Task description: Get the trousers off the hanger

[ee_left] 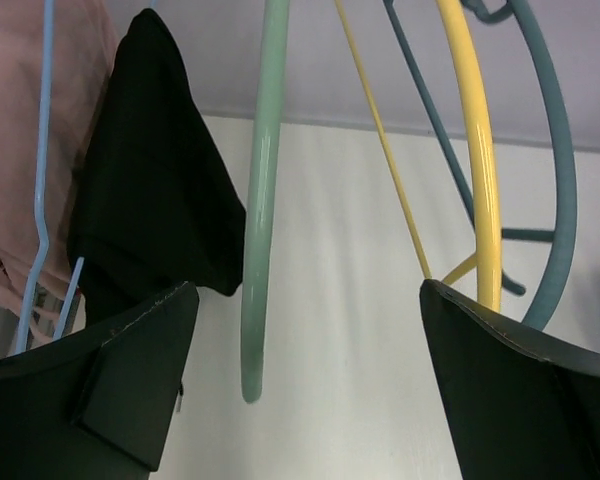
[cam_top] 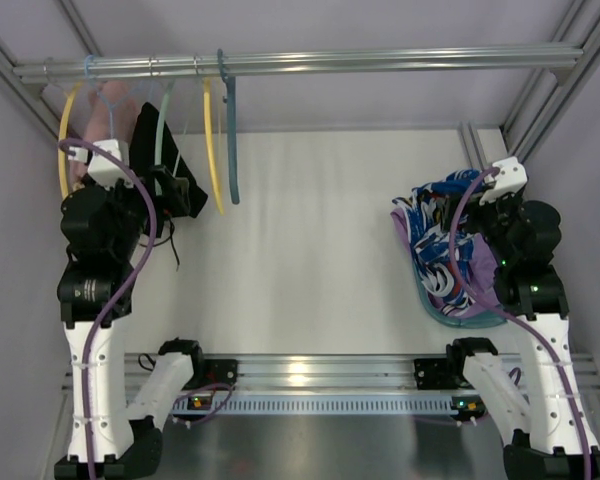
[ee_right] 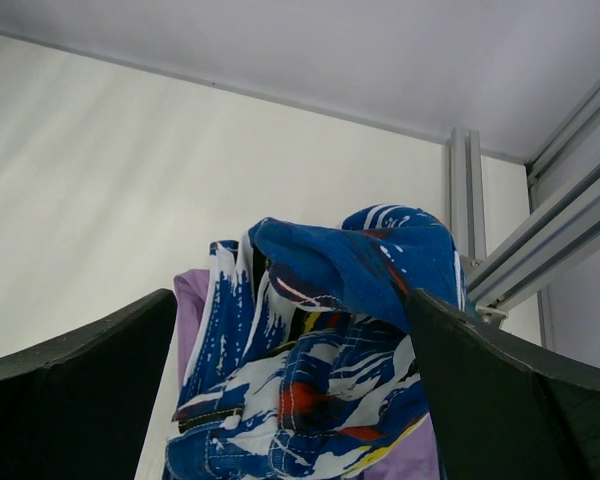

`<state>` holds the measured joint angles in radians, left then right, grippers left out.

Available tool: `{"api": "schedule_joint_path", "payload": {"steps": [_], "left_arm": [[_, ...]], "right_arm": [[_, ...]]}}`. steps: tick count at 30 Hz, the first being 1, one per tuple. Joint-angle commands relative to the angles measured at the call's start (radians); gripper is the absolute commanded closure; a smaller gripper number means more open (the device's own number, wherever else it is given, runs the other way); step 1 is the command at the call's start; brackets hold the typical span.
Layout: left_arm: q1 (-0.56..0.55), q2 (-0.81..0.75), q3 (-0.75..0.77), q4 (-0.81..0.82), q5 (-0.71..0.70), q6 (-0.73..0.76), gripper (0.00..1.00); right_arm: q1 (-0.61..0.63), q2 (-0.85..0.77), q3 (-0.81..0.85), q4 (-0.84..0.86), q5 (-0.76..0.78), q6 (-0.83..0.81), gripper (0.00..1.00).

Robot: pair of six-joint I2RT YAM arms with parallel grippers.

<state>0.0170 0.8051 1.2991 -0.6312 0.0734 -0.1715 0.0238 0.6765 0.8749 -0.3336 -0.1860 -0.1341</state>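
The trousers [cam_top: 438, 240] lie bunched in a teal basket at the right, blue with white, navy and red patches, on top of a purple cloth. In the right wrist view the trousers [ee_right: 310, 350] sit between the wide-open fingers of my right gripper [ee_right: 290, 390], which hovers at the pile [cam_top: 465, 210]. The mint-green hanger [cam_top: 160, 135] hangs bare on the rail at the left. In the left wrist view the hanger's arm [ee_left: 258, 220] ends between the fingers of my open left gripper [ee_left: 310, 380], untouched and nearer the left finger. In the top view the left gripper [cam_top: 168, 188] is below the rail.
The metal rail [cam_top: 300, 65] also holds two yellow hangers [cam_top: 212, 140], a slate-blue hanger [cam_top: 230, 130], a black garment [cam_top: 185, 180] and a pink garment [ee_left: 10, 150]. The purple cloth [cam_top: 477, 300] lies under the trousers. Frame posts stand at the right wall [cam_top: 470, 145].
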Motion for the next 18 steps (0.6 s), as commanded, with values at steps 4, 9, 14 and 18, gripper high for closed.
{"api": "schedule_joint_path", "payload": {"steps": [4, 9, 14, 18], "left_arm": [[0.000, 0.077, 0.152, -0.177, 0.092, 0.145, 0.02], [0.000, 0.140, 0.262, -0.188, 0.302, 0.199, 0.02], [-0.011, 0.242, 0.342, -0.186, 0.422, 0.225, 0.01], [-0.089, 0.290, 0.379, -0.186, 0.439, 0.241, 0.02]], "right_arm": [[-0.009, -0.029, 0.039, 0.008, -0.062, 0.031, 0.01], [-0.008, -0.031, 0.045, 0.016, -0.090, 0.063, 0.01], [-0.008, -0.040, 0.053, 0.018, -0.118, 0.088, 0.01], [-0.008, -0.055, 0.056, 0.016, -0.159, 0.096, 0.01]]}}
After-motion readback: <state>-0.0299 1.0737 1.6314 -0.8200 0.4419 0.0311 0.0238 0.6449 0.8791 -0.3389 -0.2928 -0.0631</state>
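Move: The yellow hanger's near bar stands about 8 cm ahead of the left hand and 8 cm to its right, roughly level with it. The green hanger's near bar is some 7 cm ahead and 3 cm left. The blue-grey hanger is about 10 cm ahead and 11 cm right. The black garment hangs about 14 cm ahead, 7 cm left and slightly lower. From the right hand, the yellow hanger is some 50 cm left and 5 cm farther out. The open left hand swings about 7 cm right and slightly up towards the yellow hanger, turning 25 degrees clockwise. ##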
